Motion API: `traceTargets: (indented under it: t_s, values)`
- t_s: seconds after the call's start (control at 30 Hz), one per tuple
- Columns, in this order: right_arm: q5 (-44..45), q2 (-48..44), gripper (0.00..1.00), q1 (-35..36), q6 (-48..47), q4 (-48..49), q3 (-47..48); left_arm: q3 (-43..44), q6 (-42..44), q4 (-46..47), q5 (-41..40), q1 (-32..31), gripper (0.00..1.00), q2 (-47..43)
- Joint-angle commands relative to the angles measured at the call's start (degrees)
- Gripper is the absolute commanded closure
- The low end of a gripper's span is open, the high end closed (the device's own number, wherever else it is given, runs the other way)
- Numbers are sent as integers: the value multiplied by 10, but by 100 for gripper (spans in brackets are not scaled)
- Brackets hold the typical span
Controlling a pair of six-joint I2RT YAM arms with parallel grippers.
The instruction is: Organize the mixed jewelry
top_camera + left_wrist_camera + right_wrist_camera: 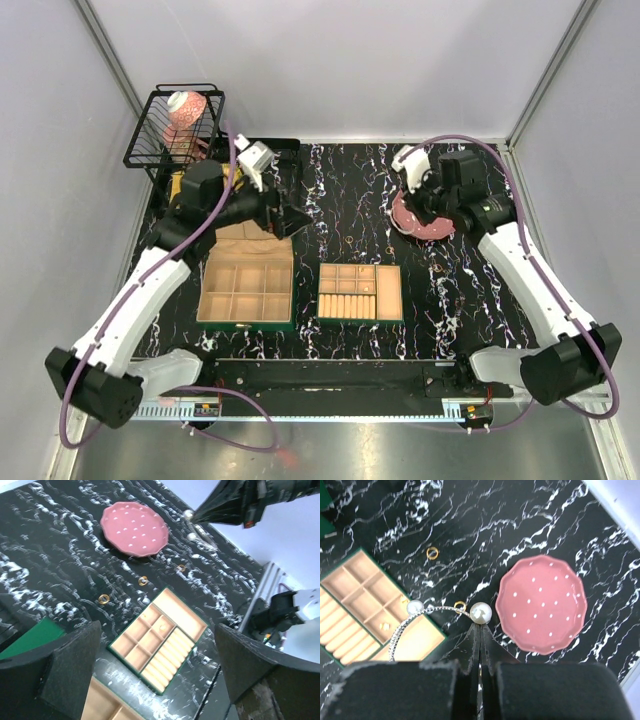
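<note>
My right gripper [480, 626] is shut on a silver wire hoop [415, 617] with a pearl [481, 612] at each end, held above the table beside the pink dotted plate [541, 603]. Gold rings lie loose on the black marble: one [432, 553] further out, one [460, 605] under the hoop. A tiny gold piece [385, 626] sits in a compartment of the small green box [350, 582]. My left gripper [160, 680] hangs open and empty behind and to the left of that box [180, 611]. From above, the right gripper [414, 198] is over the plate [412, 228] and the left gripper [288, 217] is behind the large box [246, 285].
Three gold rings [104, 598], [143, 580], [181, 568] lie between the plate [134, 528] and the small box [385, 283]. A black wire basket [150, 130] holding a pink cup [186, 108] stands at the back left corner. White walls close in the table.
</note>
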Motion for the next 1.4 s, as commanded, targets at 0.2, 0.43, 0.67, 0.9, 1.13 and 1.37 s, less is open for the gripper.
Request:
traceTargets:
  t_s: [0.2, 0.43, 0.67, 0.9, 1.13, 1.37]
  values:
    - [152, 56, 100, 82, 71, 92, 95, 130, -150, 53, -117, -92, 4, 118]
    - [213, 75, 100, 116, 104, 118, 119, 143, -185, 90, -154, -126, 8, 178]
    - [230, 87, 100, 128, 135, 115, 141, 142, -211, 136, -172, -149, 16, 228]
    - [248, 93, 100, 137, 153, 112, 139, 165, -230, 151, -156, -154, 20, 262]
    - [268, 99, 100, 140, 159, 115, 132, 163, -248, 172, -136, -155, 23, 272]
    - [266, 99, 100, 143, 168, 111, 135, 170, -260, 178, -128, -156, 32, 282]
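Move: The pearl-ended bracelet, already pinched by one end in the right fingers, lies about 21 cm to the right of the open left hand, some 4 cm ahead and 8 cm lower. The left gripper is some 24 cm left of the right hand, 6 cm back and 8 cm higher. On the table, about 22 cm below the right hand, the pink plate sits 12 cm ahead and 5 cm right, the small tray 9 cm back and 11 cm left. The bracelet, still held by its one pearl end, is lifted by the right hand about 5 cm each up, forward and left, turning some 15 degrees clockwise, then held nearly still. The left hand comes to meet it, sweeping about 13 cm right and 6 cm forward, rising slightly, then dipping, fingertips tilting down nearly 20 degrees. Its fingers partly close, still short of the bracelet. ##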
